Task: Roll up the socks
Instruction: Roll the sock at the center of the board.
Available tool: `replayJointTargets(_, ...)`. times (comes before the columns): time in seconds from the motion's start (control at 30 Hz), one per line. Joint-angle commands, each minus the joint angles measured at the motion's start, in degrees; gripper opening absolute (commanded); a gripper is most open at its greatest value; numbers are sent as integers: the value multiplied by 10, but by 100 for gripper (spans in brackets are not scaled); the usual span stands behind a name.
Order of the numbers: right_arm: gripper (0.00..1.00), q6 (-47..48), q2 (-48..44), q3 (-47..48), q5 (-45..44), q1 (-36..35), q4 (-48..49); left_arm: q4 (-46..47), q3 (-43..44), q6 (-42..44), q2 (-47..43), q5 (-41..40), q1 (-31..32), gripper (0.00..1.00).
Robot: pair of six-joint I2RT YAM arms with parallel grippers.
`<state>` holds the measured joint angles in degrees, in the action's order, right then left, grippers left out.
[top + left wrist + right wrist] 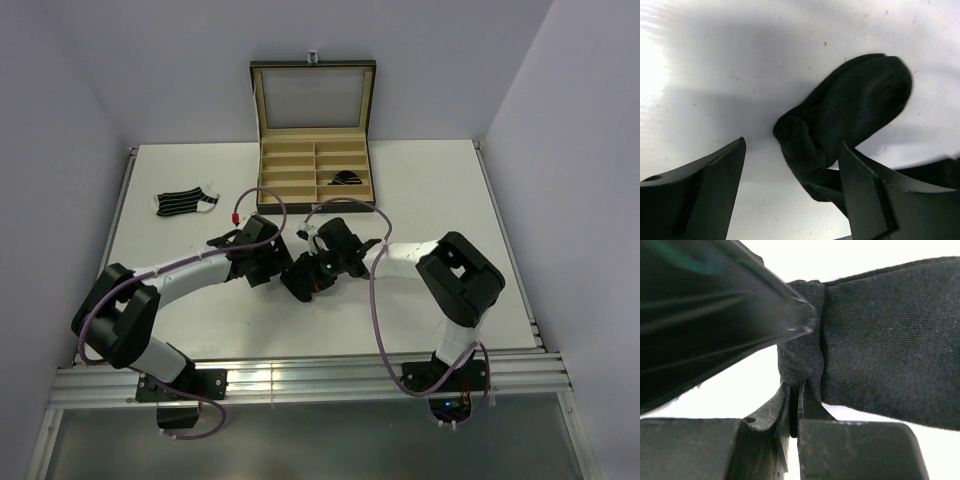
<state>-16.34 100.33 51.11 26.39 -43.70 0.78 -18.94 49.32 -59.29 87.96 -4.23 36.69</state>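
A plain black sock lies on the white table, its near end bunched into a fold. My right gripper is shut on that folded end. My left gripper stands open just over the same end, one finger off to the side of the sock and the other next to it. In the top view both grippers, left and right, meet at mid-table and hide the sock. A striped sock lies flat at the far left. A rolled sock sits in the box.
The open black box with tan compartments stands at the table's back edge, lid up. The left gripper's finger crosses the upper left of the right wrist view. Walls close in the table on the left, back and right.
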Motion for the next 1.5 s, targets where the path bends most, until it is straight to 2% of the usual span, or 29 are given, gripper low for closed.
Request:
replayJointTargets(0.0, 0, -26, 40, 2, 151, 29, -8, 10, -26, -6, -43, -27, 3, 80)
replayJointTargets(0.03, 0, -33, 46, 2, 184, 37, 11, 27, -33, -8, -55, -25, 3, 81)
replayJointTargets(0.17, 0, -47, 73, 9, 222, 60, 17, 51, -70, -12, -75, -17, 3, 80)
replayJointTargets(0.33, 0, -45, 104, 28, 236, 83, -3, 66, -91, -14, -76, 8, 4, 75)
replayJointTargets(0.6, 0, -55, 126, 43, 243, 99, -10, 108, -104, -35, -61, 9, 9, 73)
replayJointTargets(1.1, 0, -124, 165, 30, 260, 122, 45, 101, -88, -46, -3, 15, 22, 54)
replayJointTargets(1.27, 0, -129, 165, 29, 254, 127, 44, 92, -72, -38, 21, 17, 23, 43)
replayJointTargets(1.37, 0, -124, 153, 27, 231, 127, 30, 78, -54, -29, 45, 13, 23, 33)
replayJointTargets(1.4, 0, -117, 147, 26, 212, 127, 26, 67, -43, -27, 50, 13, 24, 24)
replayJointTargets(1.43, 2, -114, 132, 21, 204, 127, 22, 64, -38, -20, 55, 12, 23, 19)
replayJointTargets(1.47, 9, -109, 119, 17, 195, 126, 22, 57, -27, -16, 64, 13, 24, 16)
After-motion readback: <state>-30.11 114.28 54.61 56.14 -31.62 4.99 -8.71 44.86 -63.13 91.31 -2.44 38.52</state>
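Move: The black sock's rolled edge lies just under the open left fingers, its middle about 2 cm back, 3 cm to their right and 3 cm below. The right fingers already pinch its back end, so that middle is some 3 cm ahead, 1 cm left and 1 cm below them. From the left hand the sock box is about 24 cm ahead, 8 cm right and 2 cm below; the white-striped sock is 19 cm ahead, 26 cm left and 3 cm below. The black sock's roll, still pinched at one end by the shut right fingers, is wound further as that hand turns some 35 degrees almost on the spot, its fingers swinging back towards the base and flatter. Meanwhile the open left hand dips back and left about 2 cm, sinks, then eases some 3 cm right and slightly forward to the roll's free end and closes, pinching it. ##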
